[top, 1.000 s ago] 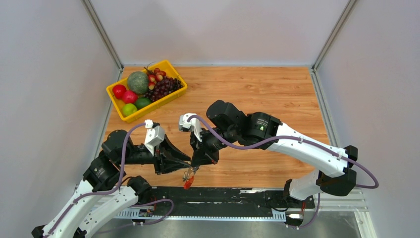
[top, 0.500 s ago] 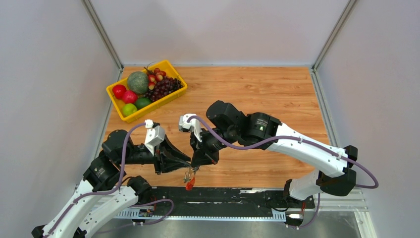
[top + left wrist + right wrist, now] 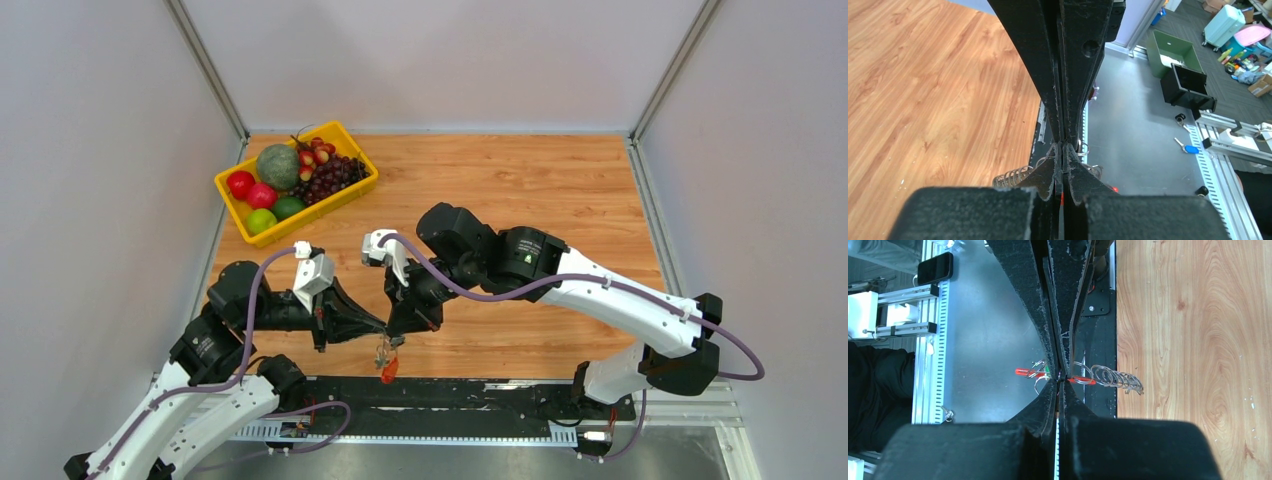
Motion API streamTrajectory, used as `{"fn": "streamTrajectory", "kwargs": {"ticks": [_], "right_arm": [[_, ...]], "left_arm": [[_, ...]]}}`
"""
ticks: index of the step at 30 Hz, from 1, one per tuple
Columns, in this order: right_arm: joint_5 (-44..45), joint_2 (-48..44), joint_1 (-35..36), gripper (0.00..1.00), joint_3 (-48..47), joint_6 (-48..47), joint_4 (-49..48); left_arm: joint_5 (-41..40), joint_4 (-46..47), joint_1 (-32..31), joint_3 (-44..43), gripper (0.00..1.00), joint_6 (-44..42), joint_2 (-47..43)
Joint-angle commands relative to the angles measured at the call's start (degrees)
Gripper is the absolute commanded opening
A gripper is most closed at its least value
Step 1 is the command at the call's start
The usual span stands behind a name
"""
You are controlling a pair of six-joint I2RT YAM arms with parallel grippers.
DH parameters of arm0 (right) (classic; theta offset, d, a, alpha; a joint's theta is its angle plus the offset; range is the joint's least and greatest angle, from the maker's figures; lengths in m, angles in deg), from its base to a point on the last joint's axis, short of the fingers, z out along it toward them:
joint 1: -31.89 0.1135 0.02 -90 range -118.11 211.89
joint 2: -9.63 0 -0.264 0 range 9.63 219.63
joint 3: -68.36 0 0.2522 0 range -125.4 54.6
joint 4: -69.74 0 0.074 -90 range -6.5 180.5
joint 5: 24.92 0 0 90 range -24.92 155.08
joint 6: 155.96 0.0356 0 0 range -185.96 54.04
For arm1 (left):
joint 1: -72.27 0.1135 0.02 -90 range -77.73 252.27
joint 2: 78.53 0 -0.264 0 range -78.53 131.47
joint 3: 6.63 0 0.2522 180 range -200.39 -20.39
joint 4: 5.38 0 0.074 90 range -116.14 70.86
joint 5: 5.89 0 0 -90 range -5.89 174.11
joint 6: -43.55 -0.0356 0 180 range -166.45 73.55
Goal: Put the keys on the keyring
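My left gripper point(image 3: 381, 330) and right gripper point(image 3: 395, 334) meet tip to tip above the table's near edge. Both are shut on the keyring point(image 3: 383, 352), which hangs between them. Its red tag point(image 3: 388, 370) dangles lowest. In the right wrist view my right gripper point(image 3: 1060, 380) pinches the rings where the red tag point(image 3: 1025, 372) crosses, with a coil of wire rings point(image 3: 1113, 378) to the right. In the left wrist view my left gripper point(image 3: 1063, 145) pinches the same bunch, with the coil point(image 3: 1012, 175) to its left. I cannot make out the key; it is hidden.
A yellow basket point(image 3: 226, 189) of fruit stands at the back left of the wooden table point(image 3: 560, 190). A black strip point(image 3: 480, 392) runs along the near edge under the grippers. Grey walls close in the left, right and back sides.
The hanging bunch and its red tag have shifted slightly to the right. My left gripper has closed and my right gripper stays shut, tip to tip, almost in the same place.
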Motion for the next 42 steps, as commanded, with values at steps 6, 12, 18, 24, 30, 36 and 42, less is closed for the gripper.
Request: {"fn": "streamTrajectory", "kwargs": {"ticks": [6,12,18,24,30,36,42], "right_arm": [[8.65,-5.68,0.05,0.4,0.19,1.77,-4.46],[16.98,-11.25,0.05,0.45,3.7,3.08,-10.12],[16.02,-13.44,0.17,0.45,6.77,4.38,-15.01],[17.52,-14.86,0.61,0.45,9.41,7.66,-20.74],[16.67,-16.46,0.7,0.44,12.35,10.43,-27.86],[14.51,-16.71,0.66,0.42,13.78,10.8,-31.12],[16.25,-16.44,0.63,0.39,13.53,9.53,-32.52]], "left_arm": [[-1.7,14.28,-0.14,3.84,0.0,4.06,-4.66],[-2.94,21.72,-0.14,6.37,0.0,7.21,-7.28],[-6.75,29.21,-0.09,8.85,0.0,9.72,-9.82],[-13.28,35.11,-0.14,11.47,0.0,11.94,-12.11],[-18.82,43.07,-0.14,15.27,0.0,15.0,-13.38],[-20.73,49.71,-0.14,17.16,0.0,17.24,-12.36],[-21.81,53.53,-0.14,18.22,0.0,18.8,-11.74]]}}
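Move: The keyring hangs in my shut left fingertips, its middle about 4 cm below that hand and 1 cm back; its red strap is lowest, some 6 cm below and 2 cm back, straight under the fingertips. My right fingers are shut at the same spot: from them the keyring's middle is about 4 cm below and 2 cm back, and the red strap 6 cm below and 3 cm back. I open my right fingers to nearly half and draw that hand up and forward, a couple of centimetres to the right, then back left towards the keyring, about 8 cm higher in all, its fingers levelling some 25 degrees. My left hand keeps its pinch and lifts the keyring about as far, then forward, its fingers tipping up and swinging counter-clockwise. ##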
